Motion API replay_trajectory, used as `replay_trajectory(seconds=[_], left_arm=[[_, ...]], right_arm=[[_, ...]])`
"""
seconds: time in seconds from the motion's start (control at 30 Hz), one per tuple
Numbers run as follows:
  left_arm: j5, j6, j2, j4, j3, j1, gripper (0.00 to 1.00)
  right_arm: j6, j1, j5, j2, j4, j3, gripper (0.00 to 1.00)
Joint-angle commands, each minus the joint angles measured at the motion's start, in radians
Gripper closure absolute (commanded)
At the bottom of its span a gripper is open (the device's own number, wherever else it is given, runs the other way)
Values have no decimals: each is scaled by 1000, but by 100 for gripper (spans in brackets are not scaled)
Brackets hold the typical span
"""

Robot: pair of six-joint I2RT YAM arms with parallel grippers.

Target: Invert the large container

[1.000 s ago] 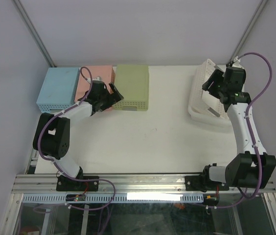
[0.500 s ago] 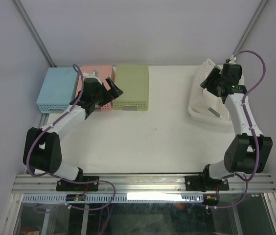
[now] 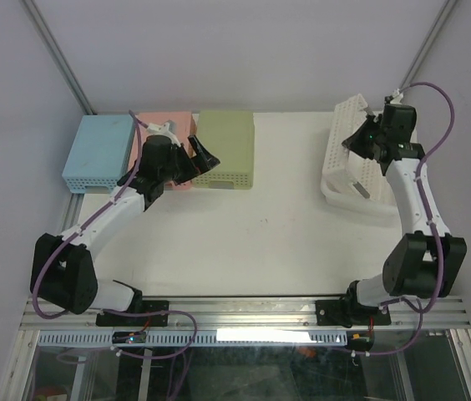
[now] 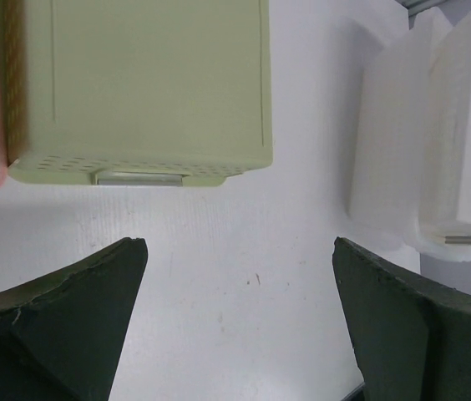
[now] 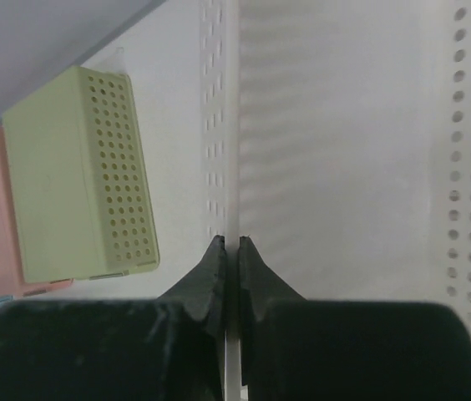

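The large container (image 3: 342,142) is white and perforated and sits at the back right, tipped so that its holed side faces left. My right gripper (image 3: 367,139) is shut on the thin rim of its long wall (image 5: 237,167). In the right wrist view the right gripper (image 5: 228,244) pinches that white edge, with the container's smooth inside (image 5: 336,125) to the right. In the left wrist view the container (image 4: 469,125) shows far right. My left gripper (image 3: 198,154) hangs open over the bare table in front of the green container, and the left gripper (image 4: 240,242) holds nothing.
Three upside-down containers line the back left: blue (image 3: 99,150), pink (image 3: 164,134) and green (image 3: 225,149). A smooth white part (image 3: 340,196) lies under the large container's front edge. Grey walls close in the back and the sides.
My right gripper has closed on the large container's wall, and the holed side now shows more. The left arm has stretched out, keeping its open gripper by the green container.
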Motion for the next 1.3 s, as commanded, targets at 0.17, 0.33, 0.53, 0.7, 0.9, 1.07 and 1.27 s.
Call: replay_trajectory(seconds=[0.17, 0.33, 0.53, 0.7, 0.9, 1.07, 1.27], left_arm=[[-16, 18, -147, -19, 60, -9, 1], [-45, 20, -213, -48, 52, -10, 1], [-35, 23, -263, -69, 32, -9, 1], [-98, 39, -331, -122, 29, -10, 1], [-94, 66, -355, -158, 45, -9, 1], [-25, 86, -329, -174, 63, -9, 1], [1, 90, -312, -174, 67, -9, 1]], right_arm=[[86, -3, -160, -297, 86, 128, 100], [276, 51, -391, -336, 299, 39, 100], [490, 229, -538, -267, 617, -90, 100], [576, 290, -588, -261, 773, -208, 100], [725, 273, -650, -269, 942, -364, 100], [949, 235, -684, -287, 1227, -552, 100], [1089, 178, -660, -385, 1314, -691, 100]])
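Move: Held in the shut right hand by its left long rim, the white basket is already tilted up inside the large container. Its goal, the bare table beside the green basket, lies about 18 cm left of that hand, level with it and some 18 cm below. The green basket's middle is about 35 cm left and 3 cm ahead; the large container's middle is roughly 9 cm right and 4 cm back. From the left hand the bare spot is about 23 cm right, 5 cm ahead. Lifting the white basket by its pinched rim, the right hand climbs about 20 cm while drawing back, swings some 20 cm left out over the bare table, then sinks about 14 cm. It keeps its grip, raising its left side some 55 degrees and turning counter-clockwise. The open left hand rises about 8 cm and backs off. ##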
